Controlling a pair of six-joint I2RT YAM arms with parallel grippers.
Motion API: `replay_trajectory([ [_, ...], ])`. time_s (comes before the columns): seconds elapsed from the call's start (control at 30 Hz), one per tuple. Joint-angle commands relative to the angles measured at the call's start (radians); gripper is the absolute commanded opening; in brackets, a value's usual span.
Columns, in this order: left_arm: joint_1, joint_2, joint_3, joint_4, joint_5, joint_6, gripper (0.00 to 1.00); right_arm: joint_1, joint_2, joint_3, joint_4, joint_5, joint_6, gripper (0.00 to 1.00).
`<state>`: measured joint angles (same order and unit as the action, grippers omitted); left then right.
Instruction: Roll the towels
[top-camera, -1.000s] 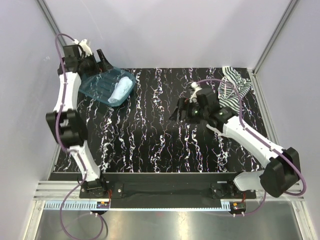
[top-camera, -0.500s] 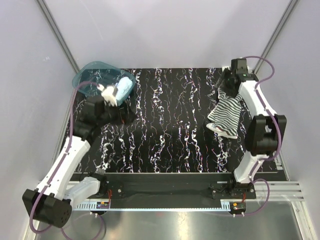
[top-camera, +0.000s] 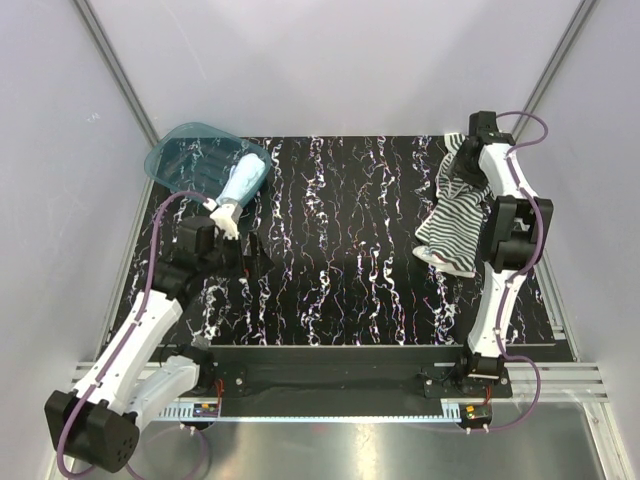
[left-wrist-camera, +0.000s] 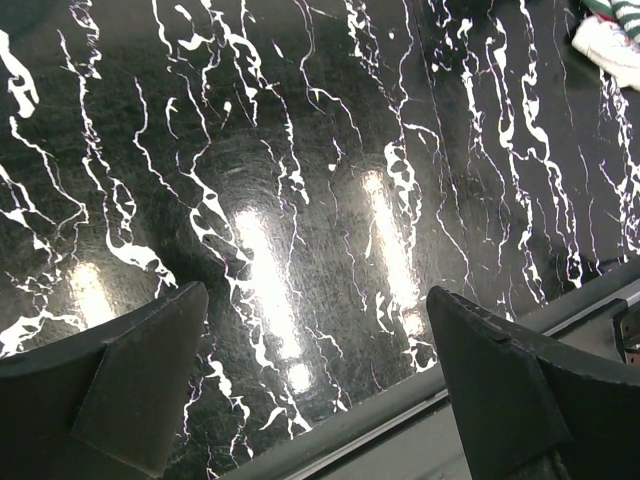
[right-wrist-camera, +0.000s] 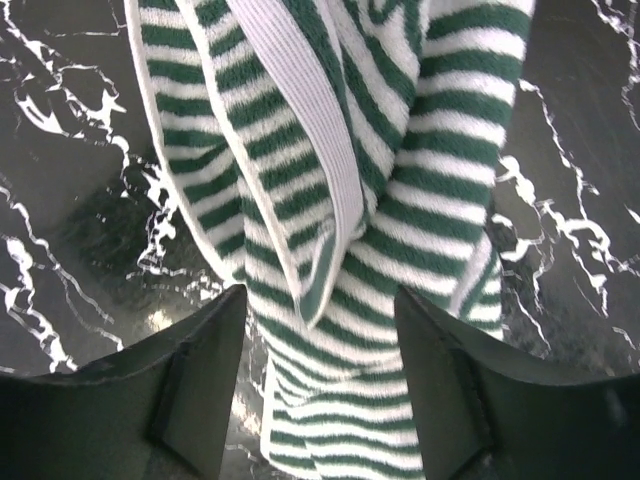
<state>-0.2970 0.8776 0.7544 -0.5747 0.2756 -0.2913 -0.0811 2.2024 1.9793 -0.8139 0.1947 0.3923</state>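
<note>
The green-and-white striped towel (top-camera: 452, 228) lies in a long bunch on the table's right side. Its upper end is at my right gripper (top-camera: 462, 178). In the right wrist view the striped towel (right-wrist-camera: 400, 190) fills the gap between the fingers of the right gripper (right-wrist-camera: 320, 295), which is still open. The pale blue towel (top-camera: 243, 180) lies partly in a teal basin (top-camera: 185, 152) at the back left. My left gripper (top-camera: 252, 243) hovers in front of the basin. In the left wrist view the left gripper (left-wrist-camera: 315, 295) is open over bare table, holding nothing.
The black marbled table (top-camera: 340, 250) ends in a metal rail (left-wrist-camera: 420, 410) at the front edge, close under the left gripper. White walls and frame posts stand close behind the basin and the right arm. A corner of the striped towel (left-wrist-camera: 605, 35) shows far off in the left wrist view.
The striped towel, crumpled in the back right corner a second ago, now lies stretched out under the right gripper, whose jaws have narrowed. The left gripper left the basin and came toward the front.
</note>
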Motion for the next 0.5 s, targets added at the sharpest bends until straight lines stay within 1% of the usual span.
replay_trajectory([
  [0.0,-0.010,0.004,0.016,0.039,0.034,0.017,0.99,0.000,0.045,0.087,-0.013,0.020,-0.020,0.65],
  [0.23,-0.024,0.009,0.010,0.038,0.025,0.015,0.99,0.000,0.129,0.136,0.001,-0.009,-0.023,0.44],
  [0.33,-0.024,0.006,0.011,0.036,0.022,0.015,0.99,0.001,0.134,0.133,0.001,-0.008,-0.026,0.38],
  [0.37,-0.024,0.006,0.011,0.036,0.023,0.015,0.99,0.000,0.132,0.125,0.004,-0.009,-0.024,0.31],
  [0.47,-0.024,0.003,0.011,0.036,0.022,0.017,0.99,0.000,0.118,0.098,0.022,-0.020,-0.024,0.17],
])
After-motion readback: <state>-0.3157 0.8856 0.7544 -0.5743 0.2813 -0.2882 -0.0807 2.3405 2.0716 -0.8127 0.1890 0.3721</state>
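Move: The right hand hangs over the far part of the striped towel, with a raised white-edged fold just below and between its open fingers. The towel's middle lies about 8 cm back, 2 cm to the right and 6 cm below; its white near end is some 26 cm back and 6 cm to the left. From the idle left hand the towel's middle is roughly 20 cm ahead, 58 cm to the right and 14 cm below. Down onto the striped towel goes the right hand, sinking about 4 cm while easing a couple of centimetres forward, its tilt nearly unchanged. The fingers, more than half open at first, close steadily on the way down and pinch the raised white-edged fold between their tips. ##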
